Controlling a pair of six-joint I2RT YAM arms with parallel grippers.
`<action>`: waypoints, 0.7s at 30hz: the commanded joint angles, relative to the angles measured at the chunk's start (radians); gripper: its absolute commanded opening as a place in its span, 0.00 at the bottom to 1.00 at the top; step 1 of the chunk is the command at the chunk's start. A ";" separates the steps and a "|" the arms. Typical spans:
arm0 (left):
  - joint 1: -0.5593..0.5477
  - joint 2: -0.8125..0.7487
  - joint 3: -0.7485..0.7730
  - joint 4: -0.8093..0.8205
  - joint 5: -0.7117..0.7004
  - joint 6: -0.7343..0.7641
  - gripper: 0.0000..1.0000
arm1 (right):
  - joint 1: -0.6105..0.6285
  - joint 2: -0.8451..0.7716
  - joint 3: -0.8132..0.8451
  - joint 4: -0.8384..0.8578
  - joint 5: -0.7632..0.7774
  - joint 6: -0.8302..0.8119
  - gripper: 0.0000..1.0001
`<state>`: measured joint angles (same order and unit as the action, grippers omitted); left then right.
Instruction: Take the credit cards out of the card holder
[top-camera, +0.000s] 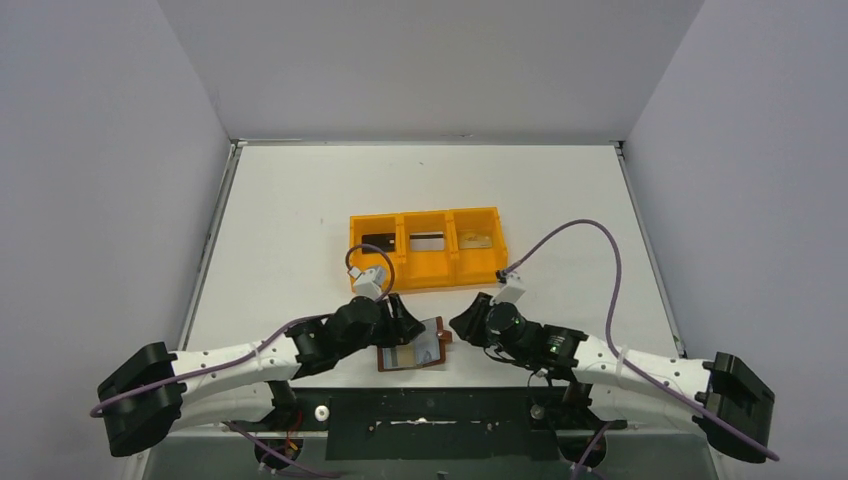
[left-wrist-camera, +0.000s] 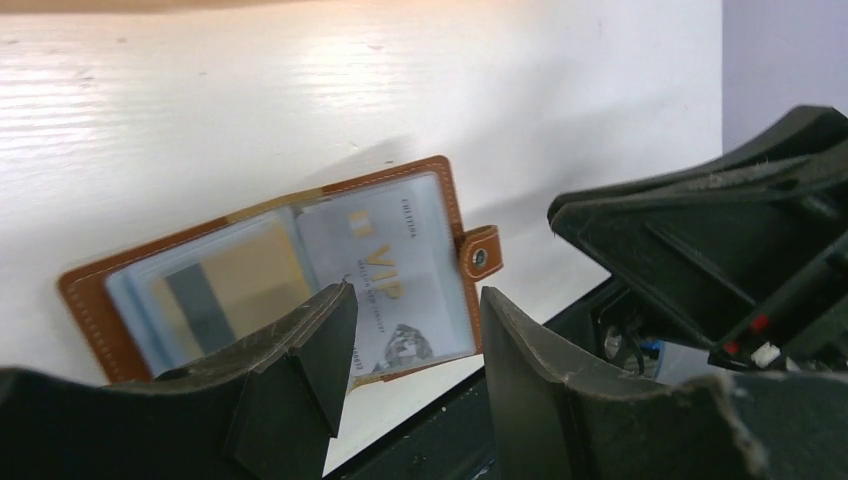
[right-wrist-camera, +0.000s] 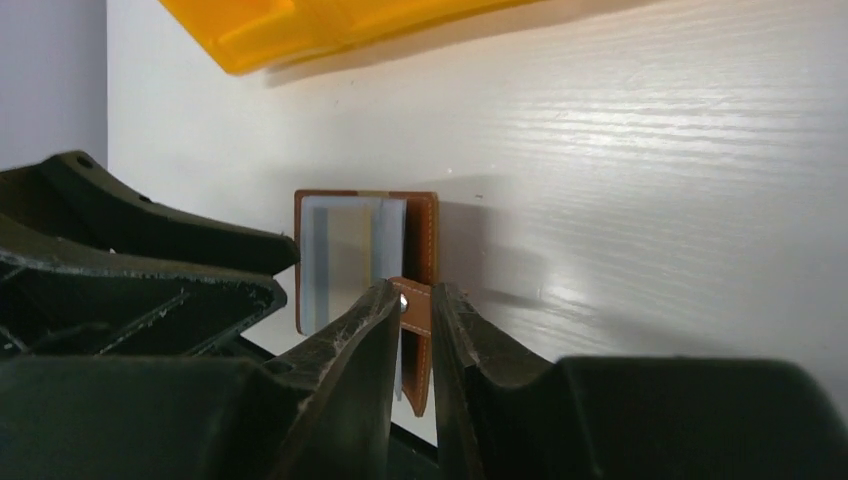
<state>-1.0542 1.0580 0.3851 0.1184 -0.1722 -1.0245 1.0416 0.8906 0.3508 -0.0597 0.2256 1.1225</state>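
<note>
The brown card holder (top-camera: 410, 357) lies open by the table's near edge. Behind its clear pockets sit a silvery grey credit card (left-wrist-camera: 390, 262) printed VIP and a tan-gold credit card (left-wrist-camera: 250, 280). My left gripper (left-wrist-camera: 415, 330) hovers open over the holder's far edge, with nothing between its fingers. My right gripper (right-wrist-camera: 415, 300) has its jaws narrowed just right of the holder's snap tab (right-wrist-camera: 416, 305) at the right edge. In the top view, the left gripper (top-camera: 405, 322) and right gripper (top-camera: 458, 328) flank the holder.
An orange three-compartment tray (top-camera: 425, 275) stands just behind the grippers, with a flat dark, silvery and gold piece showing in its compartments. Its edge (right-wrist-camera: 300, 30) shows in the right wrist view. A black strip (top-camera: 430, 410) runs along the table's front.
</note>
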 joint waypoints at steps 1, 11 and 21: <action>0.003 -0.083 -0.004 -0.116 -0.103 -0.053 0.48 | 0.057 0.083 0.104 0.066 -0.006 -0.071 0.17; 0.010 -0.147 -0.043 -0.132 -0.105 -0.071 0.47 | 0.094 0.278 0.206 0.098 -0.089 -0.137 0.15; 0.010 -0.083 -0.042 -0.048 -0.031 -0.039 0.47 | 0.053 0.375 0.202 0.003 -0.089 -0.103 0.19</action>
<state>-1.0500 0.9565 0.3359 -0.0219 -0.2432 -1.0874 1.1110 1.2507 0.5331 -0.0422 0.1410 1.0214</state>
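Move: The VIP card, in the right page of the open card holder, lies about 6 cm to the right hand's left, level with it front to back and some 5 cm below. The clasp tab is nearer, about 2 cm left and 1 cm ahead; the tan card in the left page is about 11 cm left and 2 cm back. The yellow tray sits roughly 22 cm ahead and 5 cm left. From the left hand, the holder's middle is about 2 cm left, level with it and 6 cm below. The right hand swings left from beside the clasp to over the VIP card's outer edge, about 5 cm in all and slightly back, easing back right a little at the end as it sinks nearly 3 cm towards the page, its wrist turning some 10 degrees counter-clockwise and rolling left side down, fingers nearly shut. Meanwhile the left hand makes way, shifting about 3 cm left towards the holder's spine and then lowering roughly 2 cm with its fingers staying half open; contact of either hand with the card can't be made out. ##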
